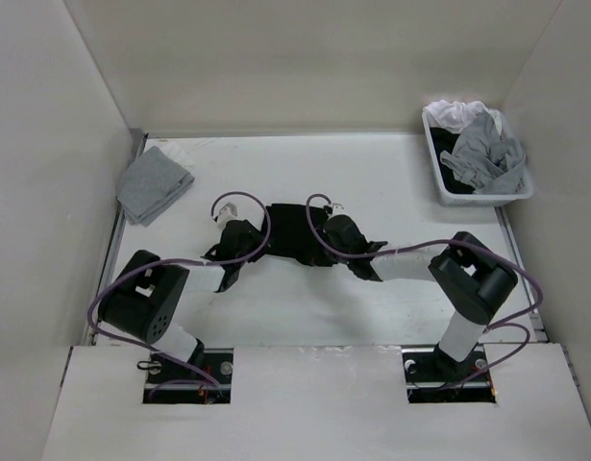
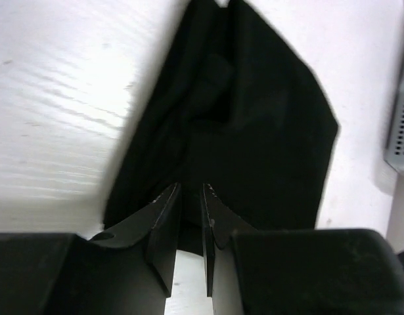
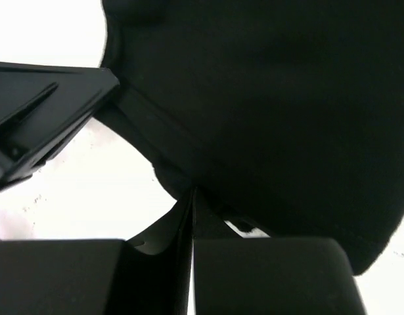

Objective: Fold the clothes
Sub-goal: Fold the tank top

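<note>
The clothes (image 1: pixel 297 230), a black T-shirt, lie folded into a rough rectangle in the middle of the white table (image 1: pixel 391 182). My left gripper (image 1: pixel 264 230) reaches into the shirt's left edge. In the left wrist view its jaws (image 2: pixel 190 187) stand a narrow gap apart, with the black fabric (image 2: pixel 254 131) lying between the tips. My right gripper (image 1: pixel 316 240) is at the shirt's right side. In the right wrist view its jaws (image 3: pixel 192 191) are pressed together on a hem of the shirt (image 3: pixel 274 98), which hangs folded above them.
A folded light grey cloth (image 1: pixel 153 182) lies at the back left. A white basket (image 1: pixel 480 198) with grey and white garments stands at the back right. White walls enclose the table. The left arm's black body (image 3: pixel 44 111) is near the right gripper.
</note>
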`<state>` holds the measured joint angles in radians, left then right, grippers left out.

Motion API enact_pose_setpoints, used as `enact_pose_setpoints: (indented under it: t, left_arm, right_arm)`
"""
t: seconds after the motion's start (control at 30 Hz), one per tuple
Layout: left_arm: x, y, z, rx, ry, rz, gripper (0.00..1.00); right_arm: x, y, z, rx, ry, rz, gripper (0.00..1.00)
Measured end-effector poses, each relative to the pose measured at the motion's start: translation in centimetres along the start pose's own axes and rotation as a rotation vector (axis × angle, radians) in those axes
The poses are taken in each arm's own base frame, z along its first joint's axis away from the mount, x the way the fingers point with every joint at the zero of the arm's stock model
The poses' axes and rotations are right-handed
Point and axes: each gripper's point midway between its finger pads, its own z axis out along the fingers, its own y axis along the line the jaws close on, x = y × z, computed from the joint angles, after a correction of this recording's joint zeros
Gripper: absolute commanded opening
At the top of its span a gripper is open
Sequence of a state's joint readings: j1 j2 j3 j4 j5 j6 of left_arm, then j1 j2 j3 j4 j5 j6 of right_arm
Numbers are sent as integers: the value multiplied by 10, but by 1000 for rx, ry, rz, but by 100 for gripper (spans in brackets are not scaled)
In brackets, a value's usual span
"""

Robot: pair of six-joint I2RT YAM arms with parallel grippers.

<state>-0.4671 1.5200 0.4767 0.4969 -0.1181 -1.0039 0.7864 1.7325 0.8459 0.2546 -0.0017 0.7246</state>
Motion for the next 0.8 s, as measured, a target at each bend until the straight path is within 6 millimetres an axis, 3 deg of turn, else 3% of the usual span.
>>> enact_pose_setpoints:
  t: [0.1,0.23,0.4,0.53,0.63,0.73,0.8]
  left_arm:
    - [2,17,4,-24,6,-23,16]
    - [-2,19,1,4,-1,-44,18]
    - [-13,10,-28,64,-45,-40,25]
    - [-46,-23,-60,173,-163,-19,34]
    - [-63,-33,-76,182,-226,19,42]
    - [-73,-29,-81,129,-257,74,47]
    - [-78,-21,-84,80,-270,112,49]
  right_arm:
    - [8,-5,0,-9,-2,30,4]
    - [10,-6,0,-20,-9,50,9]
    - [7,0,-14,-45,-17,50,24]
    - [-26,30,-50,-134,-106,20,34]
    - [-57,50,-81,-203,-207,-2,36]
    - [-82,46,-104,-205,-303,-6,37]
    - [-95,30,-111,-158,-361,3,30]
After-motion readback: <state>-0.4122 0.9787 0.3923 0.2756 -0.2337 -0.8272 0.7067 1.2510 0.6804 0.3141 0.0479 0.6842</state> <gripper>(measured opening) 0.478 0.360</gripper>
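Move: The folded tank top lies low in front of both hands: its middle is about 8 cm right of the left hand and 2 cm ahead, roughly 3 cm below. From the right hand, which is at the near edge, that middle is some 4 cm left and 5 cm ahead, with the small tail on the near edge barely 1 cm left and 1 cm back. The folded grey cloths sit about 27 cm left and 14 cm ahead of the left hand. Both hands, already down at the tank top with the right fingers shut and the left ones nearly so, settle another centimetre or so onto its left end and near edge, easing slightly back, then lift away from it, the left ending some 10 cm and the right about 14 cm above where they began. As they rise they part to either side, the left hand drifting about 6 cm left and the right swinging a similar way right, while both sets of fingers open part way and the wrists tip up by 15 to 20 degrees. ##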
